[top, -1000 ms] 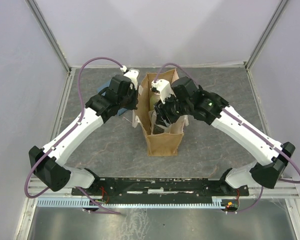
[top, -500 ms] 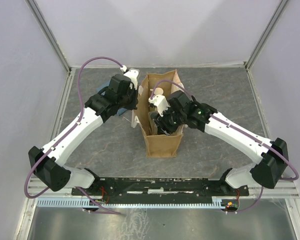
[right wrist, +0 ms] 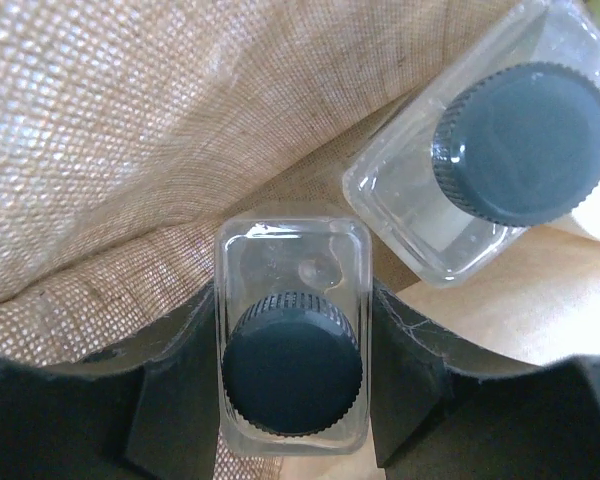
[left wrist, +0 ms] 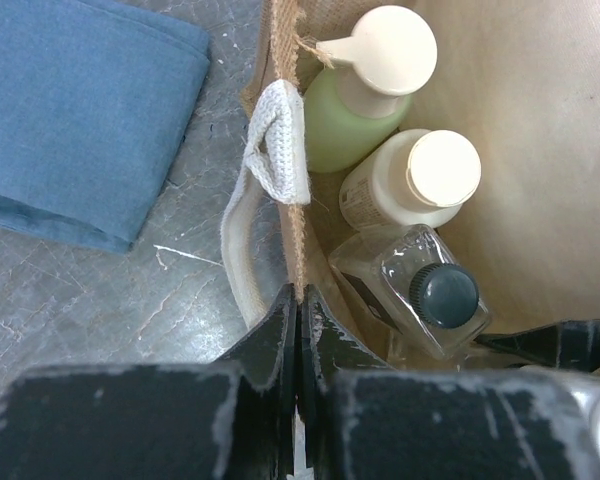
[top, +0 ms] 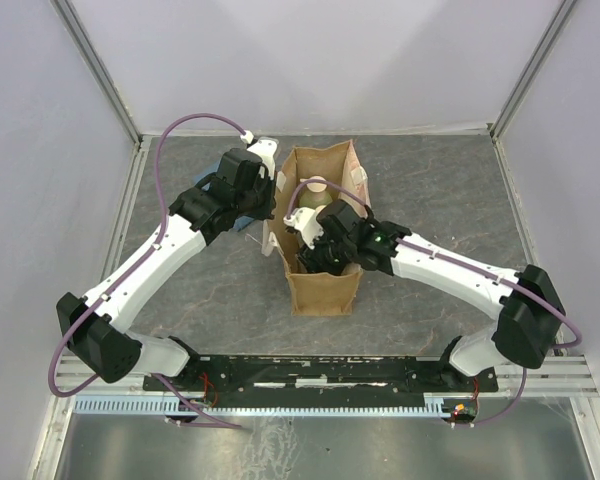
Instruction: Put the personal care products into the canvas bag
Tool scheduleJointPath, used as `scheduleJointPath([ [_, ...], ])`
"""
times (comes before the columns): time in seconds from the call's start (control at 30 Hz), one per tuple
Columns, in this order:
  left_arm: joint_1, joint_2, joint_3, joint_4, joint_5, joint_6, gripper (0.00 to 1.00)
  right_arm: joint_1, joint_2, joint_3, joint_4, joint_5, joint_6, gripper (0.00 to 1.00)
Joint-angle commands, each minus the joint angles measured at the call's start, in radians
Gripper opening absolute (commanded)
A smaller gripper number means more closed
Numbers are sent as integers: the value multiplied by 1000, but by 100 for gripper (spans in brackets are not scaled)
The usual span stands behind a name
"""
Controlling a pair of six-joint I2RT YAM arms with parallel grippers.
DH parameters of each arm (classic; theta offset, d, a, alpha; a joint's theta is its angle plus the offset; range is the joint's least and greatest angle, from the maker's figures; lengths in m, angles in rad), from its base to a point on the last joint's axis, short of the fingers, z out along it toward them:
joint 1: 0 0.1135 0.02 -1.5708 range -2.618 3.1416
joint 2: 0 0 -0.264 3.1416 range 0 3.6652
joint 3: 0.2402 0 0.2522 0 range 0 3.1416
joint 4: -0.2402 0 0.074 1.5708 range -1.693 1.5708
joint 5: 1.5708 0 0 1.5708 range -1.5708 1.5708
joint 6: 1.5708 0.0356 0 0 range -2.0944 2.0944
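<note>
The tan canvas bag (top: 323, 291) stands upright mid-table. My left gripper (left wrist: 298, 300) is shut on the bag's left rim, pinching the cloth edge beside a cream strap handle (left wrist: 276, 152). Inside the bag stand a pale green pump bottle (left wrist: 342, 122), a cream cylindrical bottle (left wrist: 412, 185) and a clear dark-capped bottle (left wrist: 421, 296). My right gripper (right wrist: 292, 345) is down inside the bag, shut on a second clear rectangular dark-capped bottle (right wrist: 292, 375), held upright against the woven wall (right wrist: 120, 130). The other clear bottle (right wrist: 500, 150) stands just beyond it.
A folded blue cloth (left wrist: 80, 110) lies on the grey tabletop left of the bag, partly under my left arm (top: 215, 205). My right arm (top: 450, 270) reaches over the bag's right rim. White walls close in the table at back and sides.
My right gripper has sunk deeper into the bag with the clear bottle, and its arm has swung down and toward the near side. The left arm has kept still on the rim.
</note>
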Motion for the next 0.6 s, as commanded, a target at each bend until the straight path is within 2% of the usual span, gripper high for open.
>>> scheduleJointPath([
  [0.0,7,-44,68,74,4,46,4,41,21,-9,60,13,26,0],
  [0.07,7,-47,70,74,2,46,4,49,29,-11,54,32,29,1],
  [0.13,7,-50,70,74,2,49,4,53,20,-9,45,41,34,11],
  [0.23,7,-56,70,72,1,50,6,57,-19,2,18,63,48,38],
  [0.37,7,-66,65,69,1,49,13,56,-75,58,-85,104,64,80],
  [0.43,7,-70,61,69,-1,47,26,57,-92,103,-163,136,74,98],
  [0.47,7,-70,60,70,0,47,36,56,-97,135,-207,156,80,100],
  [0.5,7,-73,56,71,0,47,53,56,-96,170,-247,179,86,100],
  [0.57,7,-78,46,76,-1,41,75,56,-95,241,-313,236,98,100],
])
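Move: The right hand already has the clear bottle between its fingers, down in the near end of the bag, the bottle's middle about 3 cm below the hand point. The second clear bottle stands roughly 6 cm straight ahead of the hand and 2 cm lower, and the white bottle about 11 cm ahead and 2 cm right. The left hand still pinches the bag's left rim; the clear bottle lies some 7 cm back, 7 cm right and 12 cm below it. The right hand lets go of the clear bottle beside the second one: it shifts about 1 cm left with the bottle, then its fingers spread fully as it slips 2 cm back to the right and starts up, some 2.5 cm, towards the bag's mouth. Late on, the left fingers open about halfway, releasing the bag's rim, and that hand rises 1.5 cm. ##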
